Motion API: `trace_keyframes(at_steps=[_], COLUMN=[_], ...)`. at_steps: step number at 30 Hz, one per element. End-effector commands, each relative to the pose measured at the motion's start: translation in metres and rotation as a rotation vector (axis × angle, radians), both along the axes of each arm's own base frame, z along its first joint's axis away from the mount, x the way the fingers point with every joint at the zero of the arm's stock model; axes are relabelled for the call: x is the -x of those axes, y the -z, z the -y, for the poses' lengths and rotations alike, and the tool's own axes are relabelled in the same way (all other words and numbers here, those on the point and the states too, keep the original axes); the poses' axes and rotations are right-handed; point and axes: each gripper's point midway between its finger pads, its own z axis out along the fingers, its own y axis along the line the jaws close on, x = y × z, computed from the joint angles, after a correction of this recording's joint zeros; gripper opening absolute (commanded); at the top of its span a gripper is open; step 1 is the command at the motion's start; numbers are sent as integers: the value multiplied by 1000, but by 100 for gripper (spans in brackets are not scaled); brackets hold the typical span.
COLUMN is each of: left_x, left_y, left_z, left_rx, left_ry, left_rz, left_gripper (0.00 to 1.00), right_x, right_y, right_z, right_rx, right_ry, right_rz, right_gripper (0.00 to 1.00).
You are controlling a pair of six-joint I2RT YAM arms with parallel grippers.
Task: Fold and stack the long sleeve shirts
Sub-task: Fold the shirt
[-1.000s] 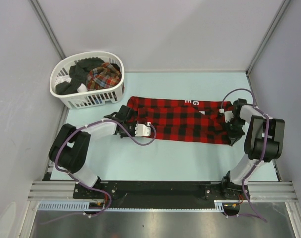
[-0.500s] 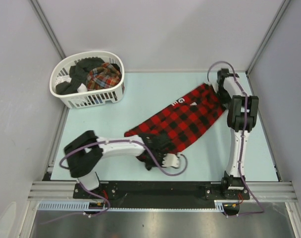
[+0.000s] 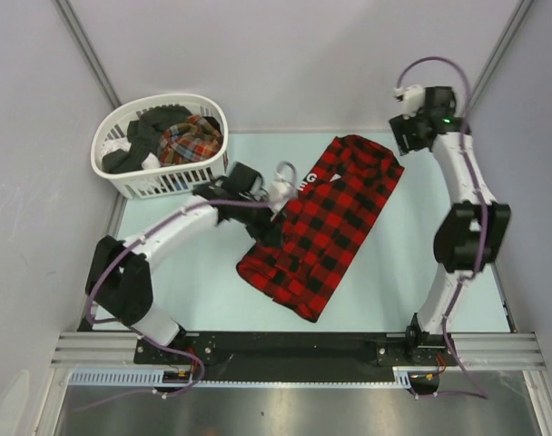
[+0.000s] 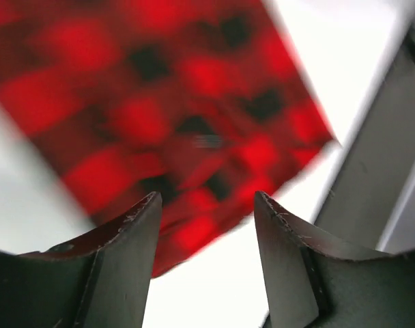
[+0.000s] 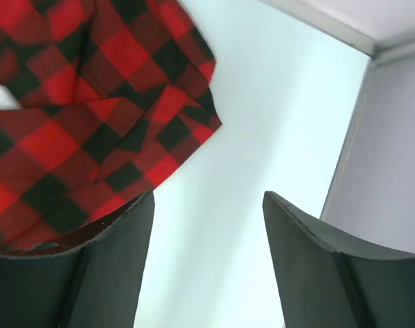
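Note:
A red-and-black checked long sleeve shirt [image 3: 326, 227] lies folded on the pale table, running diagonally from the back right toward the front centre. My left gripper [image 3: 274, 195] hovers at its left edge, near the collar end. In the left wrist view the gripper [image 4: 206, 199] is open and empty, with the blurred shirt [image 4: 160, 102] beyond the fingertips. My right gripper [image 3: 407, 136] is raised near the back right corner, just past the shirt's far corner. It stands open [image 5: 207, 197] over bare table, with the shirt [image 5: 91, 102] to its upper left. A finer plaid shirt [image 3: 192, 136] lies in the basket.
The white slatted basket [image 3: 140, 186] stands at the back left, also holding dark clothes [image 3: 144, 136]. Grey walls close in the table on the left, back and right; a metal post [image 3: 494, 68] runs beside the right arm.
Both grippers opened and let go of the red shirt, which now lies diagonally. The left gripper rose and turned by the shirt's left side; the right gripper moved up and back.

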Motion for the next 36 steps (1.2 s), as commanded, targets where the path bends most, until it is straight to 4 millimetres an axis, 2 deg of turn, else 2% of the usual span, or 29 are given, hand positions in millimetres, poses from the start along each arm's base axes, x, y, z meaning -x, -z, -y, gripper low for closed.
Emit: trace_keyframes(at_steps=[1,3,4,5,8,11,15,19,23,26,27,28,29,32,34,35,36], left_x=[-57,-81,-85,-89,-93,-89,-83,-83,-80,-68,-60,-55,-52,-35,-20,-12,-2], left_y=[-12,8,15,29,53,68,83,90,100,109,114,115,117,122,126,125,126], left_z=[-54,-79,-85,-93,-109,-111,-105,-96,-89,-86,-87,-85,-83,-79,-78,-75,-76], left_rx=[71,50,38,6,-63,-77,-65,-22,4,16,13,24,30,24,10,17,13], left_ry=[-272,-380,-399,-426,-444,-434,-416,-397,-392,-389,-392,-390,-397,-381,-378,-372,-373], left_rz=[-125,-176,-188,-208,-217,-247,-318,-361,-419,-478,-505,-528,-545,-583,-627,-656,-681], left_gripper=[61,58,57,56,54,53,53,53,51,49,46,44,42,33,18,13,3], right_x=[74,91,110,116,134,152,160,170,167,160,158,151,150,136,133,125,124], right_y=[8,19,49,60,100,136,155,172,190,202,205,205,213,215,221,218,224], right_z=[-28,-46,-51,-56,-67,-74,-76,-81,-81,-81,-81,-80,-79,-72,-70,-69,-69], right_rx=[-363,-470,-531,-567,-693,-852,-946,-985,-987,-980,-977,-974,-966,-931,-915,-891,-872], right_ry=[1,-13,32,43,108,196,269,320,355,364,367,366,379,395,403,404,407], right_rz=[-129,-153,-238,-271,-376,-473,-515,-551,-559,-571,-575,-567,-582,-567,-580,-571,-585], right_gripper=[67,64,62,59,54,53,53,53,50,43,40,31,26,7,0,0,0])
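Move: For the left hand, the spot to pinch on the shirt's left edge, near its lower end, lies about 8 cm left, 4 ahead and 11 below; the near-left corner is about 12 left and 1 ahead, the near-right corner some 16 back and 10 right. The right hand's spot, midway along the shirt's right edge, is about 14 cm back, 9 left and 18 below, with the shirt's far-right corner about 4 ahead of that hand. The right hand rises briefly, then sweeps some 18 cm back and down to the table with a drift to the left, rolling about 60 degrees so its left side lifts and tipping further down, then eases about 4 cm forward and shuts its open fingers on the middle of the shirt's right edge. The left hand swings left and forward, drops about 11 cm to the shirt's lower left edge, then draws back towards its own base with the fingers tipping and turning counter-clockwise, and closes from wide to nearly shut, pinching that edge. ##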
